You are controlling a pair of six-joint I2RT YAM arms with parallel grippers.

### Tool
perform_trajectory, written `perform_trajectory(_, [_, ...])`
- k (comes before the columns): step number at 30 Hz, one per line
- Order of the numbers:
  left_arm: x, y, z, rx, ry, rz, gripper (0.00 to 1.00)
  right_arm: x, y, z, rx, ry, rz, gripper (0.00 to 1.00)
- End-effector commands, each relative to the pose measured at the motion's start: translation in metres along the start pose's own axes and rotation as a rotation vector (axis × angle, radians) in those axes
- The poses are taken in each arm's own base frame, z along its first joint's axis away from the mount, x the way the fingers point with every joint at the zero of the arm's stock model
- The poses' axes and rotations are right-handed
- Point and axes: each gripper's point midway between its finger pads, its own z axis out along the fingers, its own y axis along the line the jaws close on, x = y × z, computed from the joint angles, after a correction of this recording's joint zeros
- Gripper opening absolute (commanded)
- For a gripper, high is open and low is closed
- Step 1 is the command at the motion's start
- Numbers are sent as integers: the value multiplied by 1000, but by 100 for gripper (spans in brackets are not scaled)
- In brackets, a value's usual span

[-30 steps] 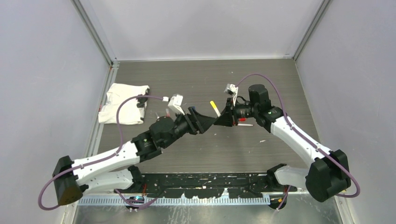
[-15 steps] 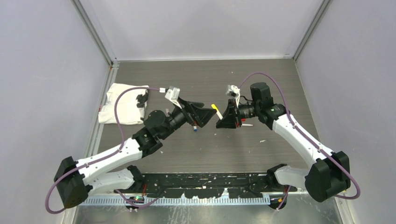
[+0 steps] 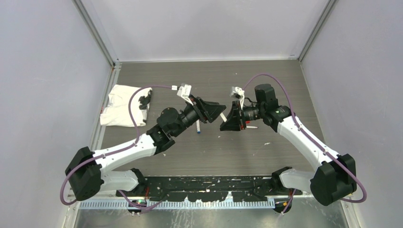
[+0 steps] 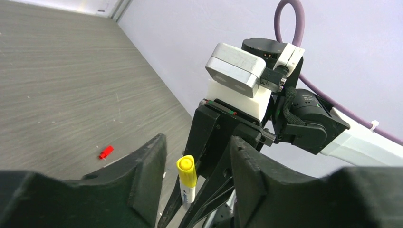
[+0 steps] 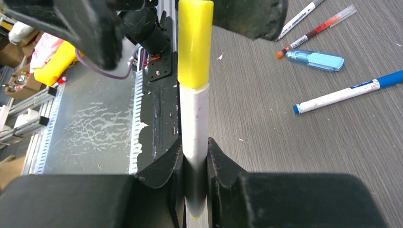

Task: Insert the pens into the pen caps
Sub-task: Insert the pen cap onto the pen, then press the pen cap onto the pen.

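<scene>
My right gripper [image 5: 195,147] is shut on the white barrel of a pen [image 5: 194,114], held in the air. A yellow pen cap [image 5: 195,42] sits on that pen's far end. In the left wrist view the same yellow cap [image 4: 186,171] stands between the fingers of my left gripper [image 4: 198,142], which is open and touches neither side of it. From above, the left gripper [image 3: 216,110] and right gripper [image 3: 224,124] face each other mid-table. A red cap [image 4: 106,152] lies on the table. A blue-tipped pen [image 5: 342,93], a red pen [image 5: 316,31] and a dark pen [image 5: 302,16] lie loose.
A light-blue oblong piece [image 5: 316,59] lies beside the red pen. A crumpled white cloth [image 3: 124,105] sits at the left edge of the dark table [image 3: 214,152]. Grey walls close in the back and both sides. A black rail [image 3: 204,187] runs along the near edge.
The left gripper has drawn back from the right gripper, swung toward the back and right, and partly narrowed around the yellow cap. The right arm shifted slightly, still holding the pen.
</scene>
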Motion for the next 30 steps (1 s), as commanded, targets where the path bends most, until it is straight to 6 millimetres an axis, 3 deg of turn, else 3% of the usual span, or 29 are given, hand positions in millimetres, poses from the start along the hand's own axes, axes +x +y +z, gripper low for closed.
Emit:
perform_trajectory(1, [-26,-25,6,79,-73,-24,47,-20,6,-4,-8,-34,-56,1])
perform_trajectory(8, [-13,-23,4,79,-10,-39,3,-21,4,-4,2,-38,-51,1])
perform_trajectory(9, [-10,-23,3,78,3,-47,1,-21,3,-4,6,-38,-50,1])
perform_trajectory(17, [31,-9,-12,69,91,-171,1,-24,-10,-2,68,-59,-54,1])
perform_trajectory(23, [74,-21,-23,171,234,-142,1,-31,-13,-1,65,-58,-78,1])
perform_trajectory(30, [97,-25,-38,211,226,-117,1,-35,-27,1,72,-13,-82,1])
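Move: The yellow cap stands on the pen in the right hand's grip, its middle about 2 cm below the left hand and 1 cm back, level sideways, between its half-open fingers. From the right hand the cap lies roughly 7 cm up, 3 cm ahead and 3 cm left. On the table, some 28 cm below the left hand, a blue marker lies about 14 cm ahead and 10 cm left; a red cap lies 11 cm ahead and 15 cm right. Staying nearly in place, the left fingers first close from half open to pinch the yellow cap's upper end; then that hand goes down about 2.5 cm, rolling slightly, to press the cap onto the pen. The right hand keeps its grip on the pen, mostly still at first, then sinks about 1 cm and edges back, rolling some 5 degrees so the pen's top tips forward. ##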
